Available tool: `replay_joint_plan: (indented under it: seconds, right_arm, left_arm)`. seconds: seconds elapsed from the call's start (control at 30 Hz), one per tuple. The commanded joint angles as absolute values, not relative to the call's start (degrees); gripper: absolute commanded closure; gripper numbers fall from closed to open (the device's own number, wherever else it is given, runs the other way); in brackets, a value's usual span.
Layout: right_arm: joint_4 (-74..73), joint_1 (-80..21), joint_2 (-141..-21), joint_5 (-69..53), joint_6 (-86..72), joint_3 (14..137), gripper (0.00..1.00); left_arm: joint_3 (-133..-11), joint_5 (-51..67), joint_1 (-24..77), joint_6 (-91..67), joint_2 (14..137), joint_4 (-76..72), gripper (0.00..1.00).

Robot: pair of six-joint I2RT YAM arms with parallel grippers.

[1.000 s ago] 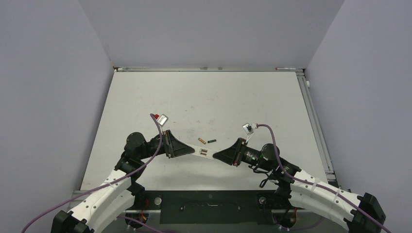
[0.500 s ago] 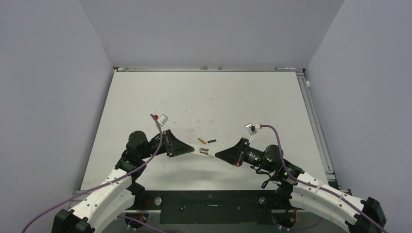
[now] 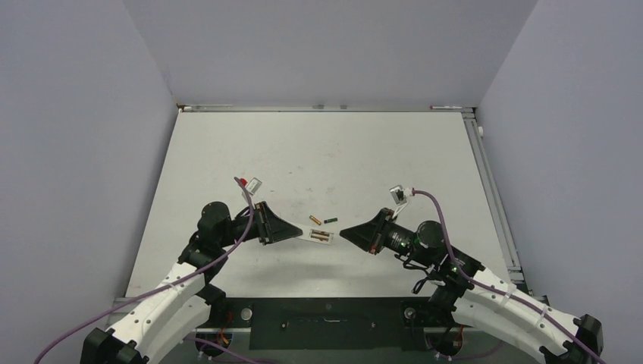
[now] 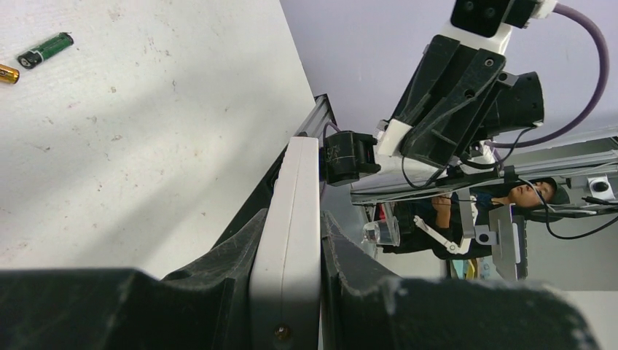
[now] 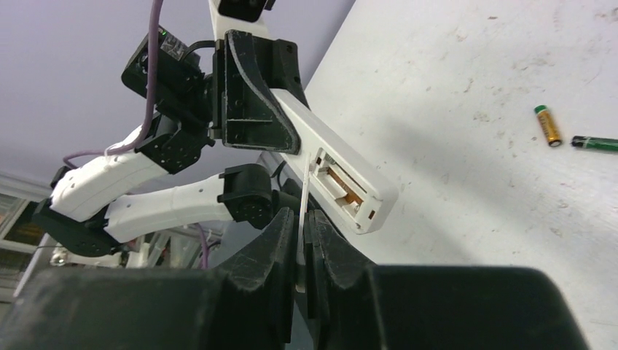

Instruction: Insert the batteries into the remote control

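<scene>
My left gripper (image 3: 300,233) is shut on the remote control (image 3: 321,236), a slim white bar held above the table. In the left wrist view the remote (image 4: 302,168) sits edge-on between the jaws (image 4: 294,219). The right wrist view shows its back with the battery compartment (image 5: 341,187) uncovered. My right gripper (image 5: 301,217) is shut on a thin white cover plate (image 5: 303,195), whose far end reaches the compartment's edge. Both batteries lie on the table just beyond: a yellow-gold one (image 3: 315,220) (image 5: 548,125) and a dark green one (image 3: 330,221) (image 5: 594,143) (image 4: 45,49).
The white table (image 3: 326,152) is scuffed, with grey walls on three sides. A metal rail (image 3: 493,189) runs along its right edge. The two arms meet tip to tip near the table's front centre.
My right gripper has shut on the thin cover plate and drawn back to the right, away from the remote. The left gripper still holds the remote.
</scene>
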State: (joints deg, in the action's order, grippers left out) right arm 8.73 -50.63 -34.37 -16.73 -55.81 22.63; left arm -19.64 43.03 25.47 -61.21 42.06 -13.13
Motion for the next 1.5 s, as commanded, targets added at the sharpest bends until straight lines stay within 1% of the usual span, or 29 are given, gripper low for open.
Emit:
replay_joint_plan:
  seconds: [0.0,0.23,0.4,0.53,0.63,0.83,1.1,1.27,1.47]
  right_arm:
    - [0.7,-50.7,-35.0,-10.0,-49.7,28.6,0.91]
    - [-12.2,-49.7,-40.7,-1.8,-42.3,35.9,0.91]
    - [-15.8,-47.8,-45.8,3.2,-37.8,39.0,0.91]
    - [-16.6,-44.4,-49.9,3.3,-35.2,40.6,0.92]
    - [-16.1,-39.5,-53.4,0.6,-33.3,40.8,0.91]
    - [-13.4,-30.0,-59.3,-8.5,-32.4,40.1,0.91]
    - [-8.7,-18.1,-64.9,-18.7,-33.1,38.2,0.91]
    - [-3.6,-12.6,-68.7,-24.6,-35.0,36.1,0.92]
    - [3.2,-7.7,-73.4,-27.5,-37.6,34.1,0.91]
  left_arm:
    - [-22.8,41.9,25.0,-58.3,41.4,-11.5,1.00]
    - [-22.5,41.4,24.9,-56.5,42.7,-8.4,1.00]
    - [-21.7,41.8,24.9,-56.5,43.7,-8.4,1.00]
    - [-20.8,42.1,24.9,-56.7,44.0,-8.7,1.00]
    - [-20.0,42.3,24.9,-56.9,44.2,-9.1,1.00]
    - [-18.8,42.8,24.9,-57.6,44.4,-10.1,1.00]
    - [-17.5,43.3,24.9,-58.2,45.5,-11.6,1.00]
    - [-16.9,43.6,24.9,-58.9,46.7,-13.6,1.00]
    - [-16.9,43.8,24.9,-59.5,48.3,-15.6,1.00]
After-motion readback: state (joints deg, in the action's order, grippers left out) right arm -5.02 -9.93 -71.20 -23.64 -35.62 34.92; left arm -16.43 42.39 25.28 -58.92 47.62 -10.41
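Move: The right hand holds the thin battery cover; the clear table it heads for is about 19 cm ahead, 15 cm to its right and 19 cm below. The remote control is some 7 cm to its left, 1 cm back. On the table about 14 cm ahead lie the green battery, 3 cm left, and the orange battery, 8 cm left. From the left hand, that clear table is roughly 18 cm ahead and 27 cm right. Right carries the cover about 18 cm forward, also down and right; left lowers the remote some 5 cm. ##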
